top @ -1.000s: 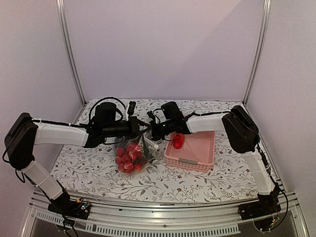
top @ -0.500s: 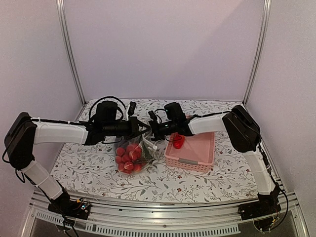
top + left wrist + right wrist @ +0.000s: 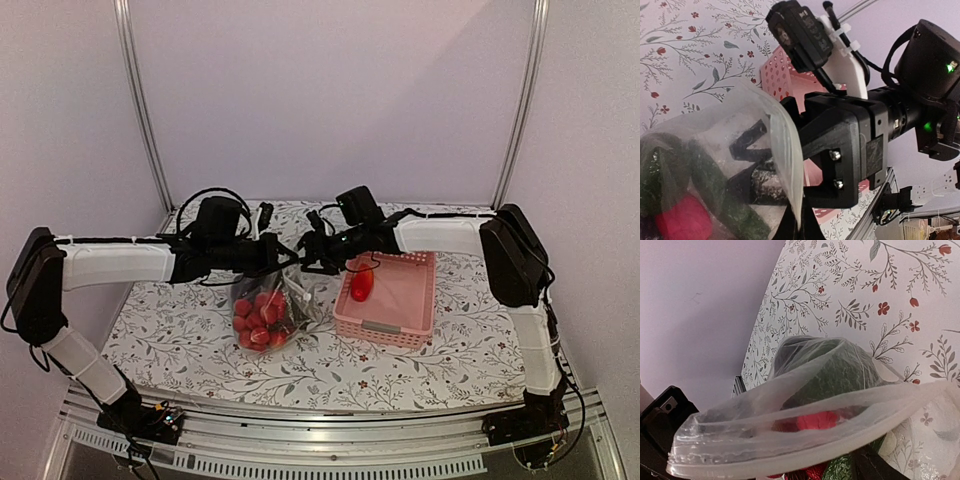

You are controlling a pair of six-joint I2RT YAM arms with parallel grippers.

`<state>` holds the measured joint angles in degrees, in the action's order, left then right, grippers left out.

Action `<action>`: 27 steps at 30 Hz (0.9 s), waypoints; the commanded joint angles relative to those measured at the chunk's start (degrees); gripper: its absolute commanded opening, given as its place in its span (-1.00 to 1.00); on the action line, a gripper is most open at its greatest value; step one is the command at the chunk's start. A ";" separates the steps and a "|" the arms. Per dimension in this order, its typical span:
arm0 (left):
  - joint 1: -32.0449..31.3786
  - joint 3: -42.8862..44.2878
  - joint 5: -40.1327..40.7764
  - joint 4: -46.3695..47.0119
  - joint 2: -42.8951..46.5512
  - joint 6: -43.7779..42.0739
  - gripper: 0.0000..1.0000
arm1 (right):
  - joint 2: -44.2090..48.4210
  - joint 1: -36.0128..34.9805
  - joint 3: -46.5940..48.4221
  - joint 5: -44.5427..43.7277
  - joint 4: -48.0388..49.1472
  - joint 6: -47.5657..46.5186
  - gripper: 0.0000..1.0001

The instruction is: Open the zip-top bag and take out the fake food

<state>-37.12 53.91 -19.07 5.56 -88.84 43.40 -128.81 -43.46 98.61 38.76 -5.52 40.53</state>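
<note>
The zip-top bag [image 3: 264,308] rests on the table with its mouth pulled open, and its rim [image 3: 805,442] fills the right wrist view. My left gripper [image 3: 277,257] is shut on the bag's top edge, which is pinched between its fingers [image 3: 801,220]. My right gripper [image 3: 306,261] is at the mouth from the other side. Its two black fingers [image 3: 747,142] show through the plastic, spread apart, gripping nothing. Fake food sits inside: red berries [image 3: 258,318], a green cucumber [image 3: 725,210], a dark green piece [image 3: 840,377] and a red piece [image 3: 816,420].
A pink slotted basket [image 3: 400,318] stands right of the bag, with one red fake food piece [image 3: 361,285] lying in it. The floral tablecloth [image 3: 180,330] covers the table. Metal frame posts [image 3: 140,110] rise at the back corners.
My right gripper has opened wider and moved up and slightly right, its arm straightening. The left gripper keeps its hold, at about the same height.
</note>
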 commanded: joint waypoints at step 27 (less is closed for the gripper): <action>-3.57 -5.59 10.98 3.49 -2.53 5.19 -1.00 | -14.42 -4.11 18.99 -11.81 -32.19 -12.80 -0.24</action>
<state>-40.45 49.60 -9.96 7.92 -92.29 47.88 -139.17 -46.76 117.08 31.31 -33.04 28.86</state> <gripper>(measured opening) 0.003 0.305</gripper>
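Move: The green food in the zip-top bag lies about 9 cm to the right hand's left, some 4 cm back and 7 cm below it. Also in the bag, the red balls sit roughly 13 cm left, 11 cm back and 8 cm below the right hand. The basket's middle is about 18 cm to its right, 4 cm back and 9 cm lower. From the left hand, which holds the bag's rim, the green food lies some 6 cm left, 1 cm back and 11 cm below. Into the open bag, towards the green food, goes the right hand, its fingertips already inside the mouth: about 6 cm down and slightly back, swinging a couple of centimetres right before returning left, while the fingers tip some 15 degrees steeper and close by about half. The shut left fingers keep their pinch on the rim and lower it about 5 cm. ##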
